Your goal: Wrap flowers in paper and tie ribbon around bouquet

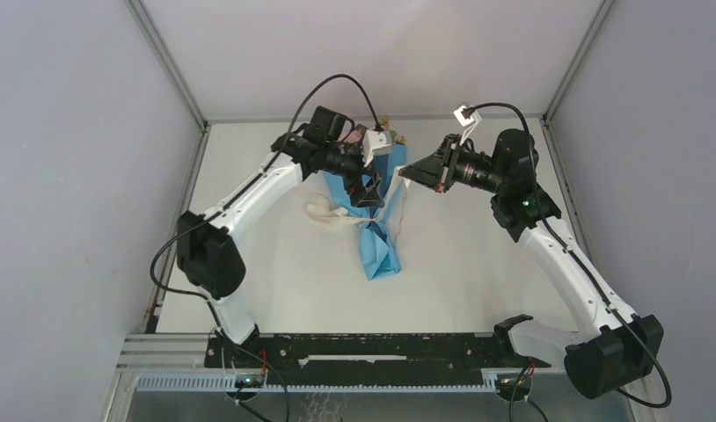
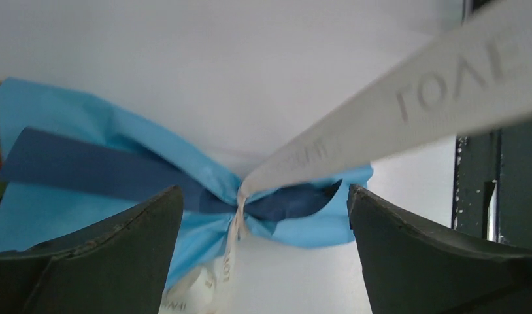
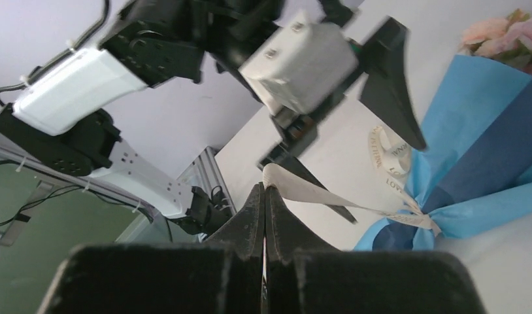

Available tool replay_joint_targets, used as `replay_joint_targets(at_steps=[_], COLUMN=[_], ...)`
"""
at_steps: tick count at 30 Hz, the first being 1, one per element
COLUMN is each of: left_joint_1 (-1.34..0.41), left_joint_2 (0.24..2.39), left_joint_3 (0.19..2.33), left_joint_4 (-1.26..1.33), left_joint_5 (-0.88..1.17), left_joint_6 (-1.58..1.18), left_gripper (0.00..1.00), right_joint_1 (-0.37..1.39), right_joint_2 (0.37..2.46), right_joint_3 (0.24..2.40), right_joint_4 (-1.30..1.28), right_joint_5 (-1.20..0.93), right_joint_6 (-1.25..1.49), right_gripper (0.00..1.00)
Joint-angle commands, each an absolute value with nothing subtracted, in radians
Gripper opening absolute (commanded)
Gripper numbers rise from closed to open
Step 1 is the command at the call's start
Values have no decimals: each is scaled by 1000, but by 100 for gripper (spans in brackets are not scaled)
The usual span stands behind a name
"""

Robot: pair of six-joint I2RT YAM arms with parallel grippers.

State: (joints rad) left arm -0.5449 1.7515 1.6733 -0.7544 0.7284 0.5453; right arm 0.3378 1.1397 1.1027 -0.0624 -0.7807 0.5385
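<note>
The bouquet (image 1: 383,251) lies in the middle of the table, light-blue paper (image 2: 119,131) with a navy strip (image 2: 87,170), pinched at a waist. Pink flowers (image 3: 502,33) stick out of its far end. The cream ribbon (image 2: 407,111) is wound round that waist. One lettered strand runs taut up to my right gripper (image 3: 264,186), which is shut on the ribbon's end (image 3: 315,191) just right of the bouquet (image 1: 403,174). Loose ribbon loops (image 1: 328,215) lie to the bouquet's left. My left gripper (image 2: 263,190) hovers open over the tied waist, nothing between its fingers.
The white table (image 1: 275,281) is walled by grey panels and aluminium posts. A black rail (image 1: 372,347) with both arm bases runs along the near edge. The two wrists stand close together above the bouquet's far half.
</note>
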Motion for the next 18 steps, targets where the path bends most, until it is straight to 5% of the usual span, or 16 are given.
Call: replay_joint_targets(at_steps=[1, 4, 7, 8, 11, 12, 18], left_joint_1=[-596, -612, -611, -611, -610, -609, -568], left_joint_2=[1799, 1825, 1853, 1856, 1857, 1857, 1885], left_joint_3=[1752, 1762, 1789, 1791, 1786, 1784, 1772], left_joint_4=[-661, -622, -603, -603, -603, -600, -483], left_joint_5=[844, 845, 876, 894, 915, 896, 720], left_joint_6=[489, 450, 405, 397, 388, 383, 267], left_gripper=[100, 97, 79, 68, 8, 1, 0], right_joint_1=[347, 348, 348, 348, 348, 348, 508], right_joint_2=[1140, 1139, 1138, 1137, 1135, 1131, 1009], right_joint_3=[1134, 1121, 1114, 1112, 1108, 1108, 1033], right_joint_4=[19, 30, 10, 5, -78, -122, -368], right_joint_5=[-835, -845, -843, -840, -820, -792, -246], right_joint_6=[567, 574, 562, 555, 521, 499, 288], right_gripper=[0, 0, 0, 0, 0, 2, 46])
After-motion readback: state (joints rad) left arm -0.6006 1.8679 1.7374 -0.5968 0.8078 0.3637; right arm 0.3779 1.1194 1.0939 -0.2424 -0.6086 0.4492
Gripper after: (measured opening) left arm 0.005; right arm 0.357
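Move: From the left gripper, the stretch of ribbon to pinch stands about 5 cm to the right, 1 cm back and level with it. The knot lies roughly 6 cm ahead, 3 cm right and 20 cm below; the loose ribbon loop some 10 cm ahead, 12 cm left and 22 cm below. The right gripper still holds the ribbon higher up; that same stretch is about 4 cm ahead, 1 cm left and 12 cm below it. Bring the open left gripper about 5 cm right, dipping slightly on the way, and shut its fingers on the taut ribbon just below the right gripper. Hold the right gripper nearly still until that pinch is made, then part its fingers about a third and lower it some 3 to 4 cm, turning the wrist about 10 degrees, to hand the ribbon over. ##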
